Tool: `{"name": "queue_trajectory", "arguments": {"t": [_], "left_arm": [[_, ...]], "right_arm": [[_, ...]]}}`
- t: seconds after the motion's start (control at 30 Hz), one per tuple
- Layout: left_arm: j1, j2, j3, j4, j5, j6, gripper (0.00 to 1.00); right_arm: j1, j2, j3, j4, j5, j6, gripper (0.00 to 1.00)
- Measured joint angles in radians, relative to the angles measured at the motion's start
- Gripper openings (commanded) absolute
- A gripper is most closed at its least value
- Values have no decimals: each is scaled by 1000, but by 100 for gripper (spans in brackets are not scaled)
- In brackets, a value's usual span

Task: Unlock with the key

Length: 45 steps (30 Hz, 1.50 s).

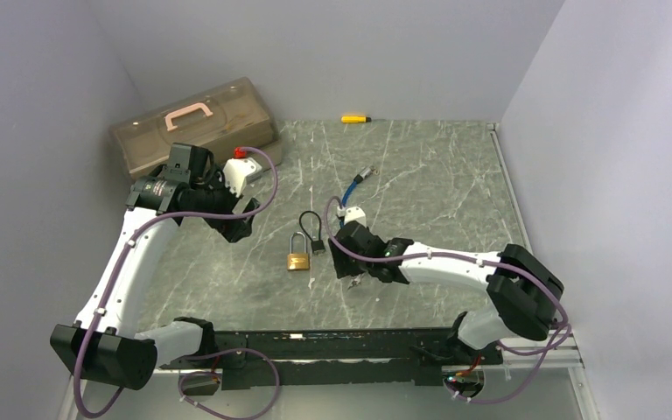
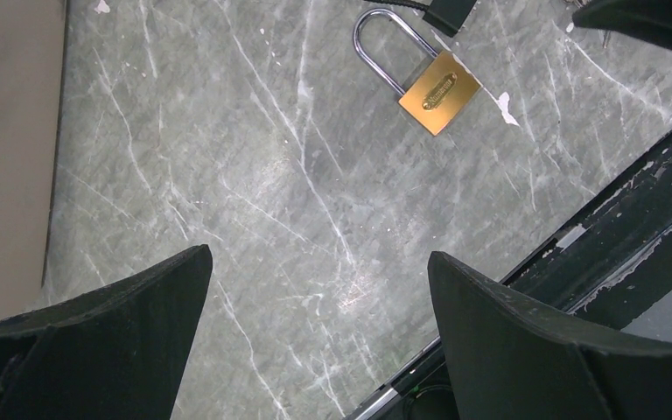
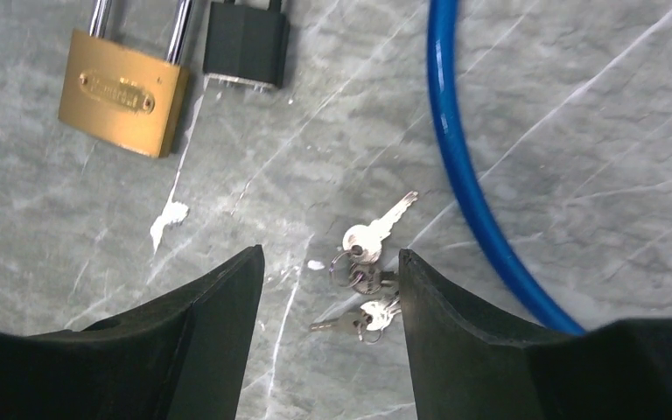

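Note:
A small bunch of silver keys (image 3: 367, 280) lies on the marble table. My right gripper (image 3: 328, 254) hangs low over it, open, with the keys between the fingers and close against the right finger (image 3: 455, 324). The brass padlock (image 3: 122, 92) lies flat just beyond, to the left, its shackle pointing away. In the top view the padlock (image 1: 297, 261) sits mid-table, left of my right gripper (image 1: 350, 267). My left gripper (image 2: 319, 254) is wide open over bare table, and the padlock (image 2: 438, 92) lies well ahead of it.
A small black padlock (image 3: 245, 44) lies right beside the brass one. A blue cable (image 3: 455, 166) curves past the keys on the right. A brown toolbox (image 1: 192, 122) stands at the back left, and a yellow tool (image 1: 354, 118) lies by the back wall.

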Motion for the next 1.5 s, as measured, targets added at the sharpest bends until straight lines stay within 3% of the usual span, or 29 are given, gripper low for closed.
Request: {"name": "queue_trajectory", "arguments": {"t": [0.33,0.6,1.17,1.33,1.5], "left_arm": [[0,0,0,0,-11,8,99],[0,-5,0,3,-18,10,99],[0,-66,-2,7,-18,19,99],[0,-73,-2,7,-18,31,99],[0,-85,-2,7,-17,47,99]], "right_arm": [[-30,51,38,-18,-5,-23,58],[-29,89,34,-18,-23,-21,51],[-7,136,42,-5,6,-16,7],[-7,136,55,1,13,-26,0],[-7,104,56,-2,12,-45,0]]}}
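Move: Almost straight below the right hand lie the keys, about 4 cm down and 1 cm to its right. The brass padlock's body sits roughly 5 cm ahead and 11 cm left of this hand, the black cable lock's body 7 cm ahead and 7 cm left. The nearest stretch of the blue cable runs some 4 cm ahead and 5 cm right. From the left hand, the keys are around 26 cm right, 4 cm back and 21 cm below. Sinking onto the keys after a slight forward rise, the right hand drops about 4 cm, drawing back a little, and its half-open fingers shut completely down at the bunch. Then it lifts some 2 cm and edges 1 cm forward, fingertips closed at a key's head. The left hand, wide open, rises about 2 cm. ##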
